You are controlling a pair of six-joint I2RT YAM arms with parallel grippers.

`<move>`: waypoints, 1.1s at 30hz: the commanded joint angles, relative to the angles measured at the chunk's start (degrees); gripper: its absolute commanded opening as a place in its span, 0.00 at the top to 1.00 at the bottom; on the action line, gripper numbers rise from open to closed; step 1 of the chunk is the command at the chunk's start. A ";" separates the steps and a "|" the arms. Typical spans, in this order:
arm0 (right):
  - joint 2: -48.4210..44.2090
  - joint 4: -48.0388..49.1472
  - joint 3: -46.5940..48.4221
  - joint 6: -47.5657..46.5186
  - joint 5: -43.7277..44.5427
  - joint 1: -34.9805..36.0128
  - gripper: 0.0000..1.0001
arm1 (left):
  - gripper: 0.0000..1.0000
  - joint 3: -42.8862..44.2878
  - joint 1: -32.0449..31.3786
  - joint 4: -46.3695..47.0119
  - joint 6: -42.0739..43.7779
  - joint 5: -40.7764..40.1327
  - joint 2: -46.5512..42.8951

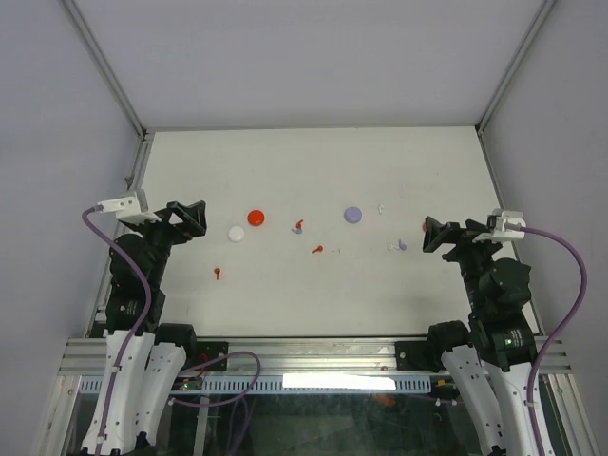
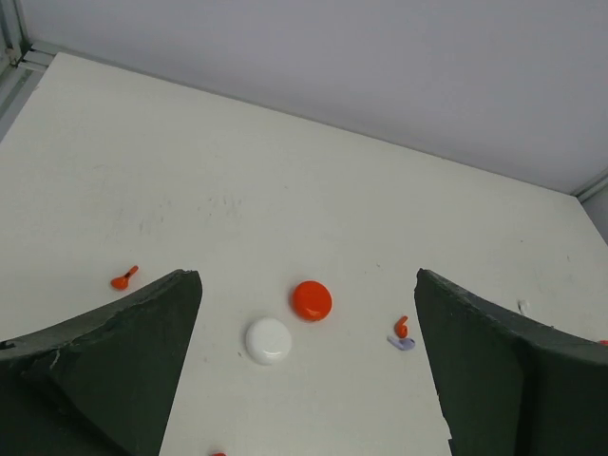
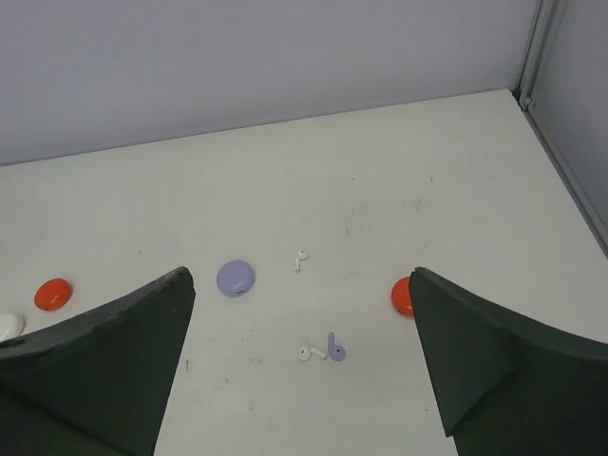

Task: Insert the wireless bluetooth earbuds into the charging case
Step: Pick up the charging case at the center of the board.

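Note:
Tiny stemmed earbuds lie scattered on the white table: red ones point(image 1: 218, 273) point(image 1: 318, 251), a red and purple pair point(image 2: 401, 327) point(image 2: 401, 343), a white one point(image 3: 300, 258), and a white and purple pair point(image 3: 311, 353) point(image 3: 335, 349). Round closed cases rest among them: white point(image 2: 268, 340), red point(image 2: 312, 300), purple point(image 3: 235, 278), and a second red one point(image 3: 403, 295) half hidden behind my right finger. My left gripper point(image 1: 190, 220) hovers open at the left, holding nothing. My right gripper point(image 1: 437, 235) hovers open at the right, also holding nothing.
Metal frame rails point(image 1: 141, 180) run along the table's left and right sides, with grey walls behind. Another red earbud point(image 2: 123, 279) lies left of my left gripper's fingers. The arm bases and cables point(image 1: 228, 366) sit at the near edge.

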 commanded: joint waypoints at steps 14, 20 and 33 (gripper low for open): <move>-0.02 2.59 0.46 0.36 -0.50 -0.46 0.01 | 0.01 7.07 0.64 -3.61 -9.50 9.90 14.70; -0.10 2.43 0.35 0.27 -0.84 -0.46 0.01 | 0.01 10.44 -1.19 -7.70 -13.91 10.44 24.55; -0.72 2.26 -0.03 0.53 -1.30 -0.45 0.01 | 0.01 21.40 -17.50 -12.30 -17.17 -9.90 48.22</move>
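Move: The red case by the white one, apparently the charging case aimed at, lies about 14 cm ahead of the left gripper, some 12 cm to its right and 20 cm below it. The white case sits about 6 cm left of the red one and 6 cm nearer. The red-and-purple earbud pair lies roughly 13 cm right of the red case and 4 cm nearer. From the right gripper the red case is some 19 cm ahead and 49 cm left. Lower the left gripper about 13 cm towards the red case while carrying it some 10 cm right and 5 cm forward, saving most of the rightward swing for the later part. Tip the fingers down by about 40 degrees on the way so they slant at the board, and keep them wide open, touching nothing. ##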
